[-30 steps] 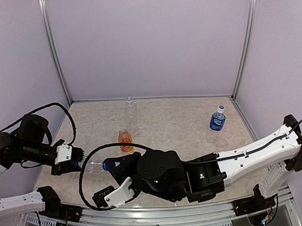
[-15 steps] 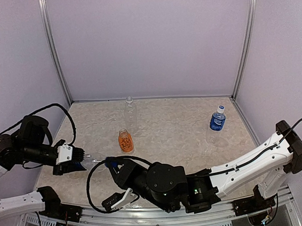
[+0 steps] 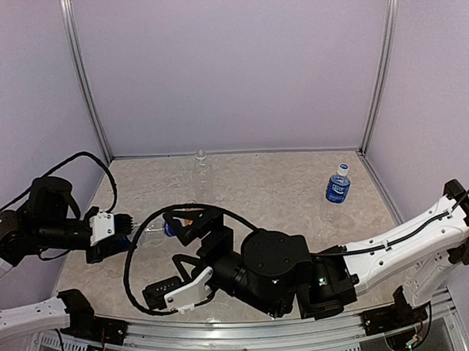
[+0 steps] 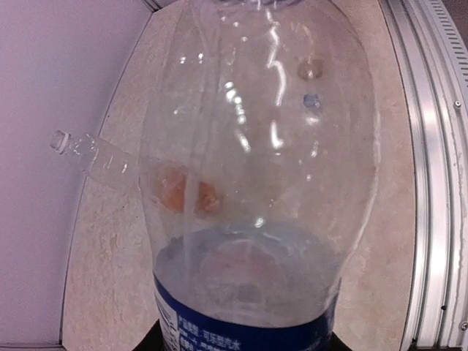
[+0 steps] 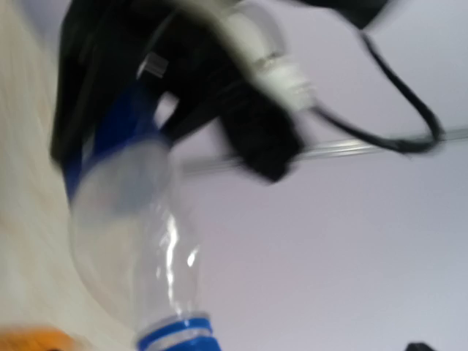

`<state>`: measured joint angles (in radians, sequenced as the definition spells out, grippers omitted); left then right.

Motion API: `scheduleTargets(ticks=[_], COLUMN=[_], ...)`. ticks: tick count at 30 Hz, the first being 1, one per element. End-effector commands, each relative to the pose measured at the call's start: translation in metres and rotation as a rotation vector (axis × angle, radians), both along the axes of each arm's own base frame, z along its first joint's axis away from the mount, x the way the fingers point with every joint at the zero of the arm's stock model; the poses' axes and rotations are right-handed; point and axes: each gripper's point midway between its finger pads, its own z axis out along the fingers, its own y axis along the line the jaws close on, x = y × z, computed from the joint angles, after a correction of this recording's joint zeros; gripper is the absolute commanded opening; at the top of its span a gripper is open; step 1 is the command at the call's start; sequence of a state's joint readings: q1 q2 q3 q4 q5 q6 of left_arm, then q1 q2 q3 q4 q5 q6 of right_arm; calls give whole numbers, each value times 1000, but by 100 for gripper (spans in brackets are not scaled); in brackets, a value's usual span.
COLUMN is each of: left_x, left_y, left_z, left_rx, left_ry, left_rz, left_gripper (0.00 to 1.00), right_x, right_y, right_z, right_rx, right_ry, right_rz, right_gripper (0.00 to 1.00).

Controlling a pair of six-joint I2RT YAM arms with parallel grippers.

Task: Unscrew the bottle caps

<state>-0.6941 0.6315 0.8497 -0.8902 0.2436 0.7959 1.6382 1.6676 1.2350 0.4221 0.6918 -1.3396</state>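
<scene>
My left gripper (image 3: 122, 229) is shut on the dark-blue label of the tall Pepsi bottle (image 3: 148, 231), holding it on its side with the blue cap (image 3: 168, 228) pointing right. In the left wrist view the bottle (image 4: 256, 146) fills the frame. My right gripper (image 3: 191, 223) sits just right of the cap. The right wrist view shows the cap (image 5: 175, 338) bare, with no finger on it. The short orange bottle (image 4: 183, 194) shows only as a blur through the plastic. The clear unlabelled bottle (image 3: 201, 173) and the bright-blue label bottle (image 3: 337, 189) stand upright farther back.
The right arm's bulky body (image 3: 273, 274) and a looping cable (image 3: 133, 256) cover the near middle of the marbled table (image 3: 281, 189). Purple walls close off the back and both sides. A metal rail (image 4: 431, 183) runs along the table's near edge.
The left gripper has carried the Pepsi bottle away from the near edge. The right arm followed it, and its jaws have come off the cap.
</scene>
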Motion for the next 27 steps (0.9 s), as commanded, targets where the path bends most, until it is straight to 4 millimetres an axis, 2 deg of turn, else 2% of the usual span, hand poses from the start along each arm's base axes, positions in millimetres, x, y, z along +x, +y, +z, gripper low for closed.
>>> scheduleTargets(ticks=[1, 5, 7, 10, 12, 14, 16, 18, 21, 23, 27], left_x=[44, 68, 74, 78, 78, 77, 77, 76, 76, 76, 75], left_y=[1, 7, 8, 8, 7, 6, 6, 6, 5, 5, 6], left_z=[23, 34, 38, 39, 39, 37, 36, 36, 36, 35, 34], left_rx=[-45, -37, -31, -20, -19, -16, -14, -11, -11, -8, -3], left_ry=[-207, -349, -384, -402, -400, -397, -396, -394, -393, -393, -390], left_rz=[137, 216, 236, 241, 235, 231, 228, 224, 222, 221, 217], left_gripper=[41, 41, 41, 41, 41, 41, 41, 41, 41, 41, 41], right_x=[16, 63, 93, 128, 133, 129, 127, 125, 121, 119, 118], right_y=[-20, -32, -36, -36, -30, -22, -16, -8, 3, 9, 15], right_z=[65, 88, 86, 55, 37, 30, 26, 19, 11, 8, 9], right_rx=[404, 656, 765, 838, 826, 795, 765, 727, 679, 654, 638], right_ry=[622, 1161, 1395, 1652, 1768, 1836, 1866, 1891, 1930, 1945, 1951], right_rz=[130, 208, 133, -58, -99, -79, -78, -85, -86, -75, -42], right_gripper=[99, 99, 91, 85, 91, 97, 98, 96, 86, 76, 48])
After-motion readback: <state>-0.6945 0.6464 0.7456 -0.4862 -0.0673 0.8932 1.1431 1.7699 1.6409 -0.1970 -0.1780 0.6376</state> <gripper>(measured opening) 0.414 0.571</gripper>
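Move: Just in front of the open right fingers, about 4 cm ahead, 1 cm left and 3 cm lower, is the blue cap of the Pepsi bottle that the left hand holds on its side. Seen from the left hand, the cap is some 10 cm to the right, 2 cm back and 6 cm up. On the table, the orange bottle stands about 18 cm ahead of the right hand, 2 cm left and 27 cm below; the clear bottle is some 28 cm ahead, 1 cm left and 21 cm down. Arcing up about 11 cm and forward some 14, then sinking back to its starting height, the open right hand rolls roughly 115 degrees clockwise as seen along its fingers, winding back for another turn. It comes around the blue cap, fingers about half closed. The left hand keeps hold of the bottle, carrying it 7 cm forward and 3 up while tilting and swinging counter-clockwise. ##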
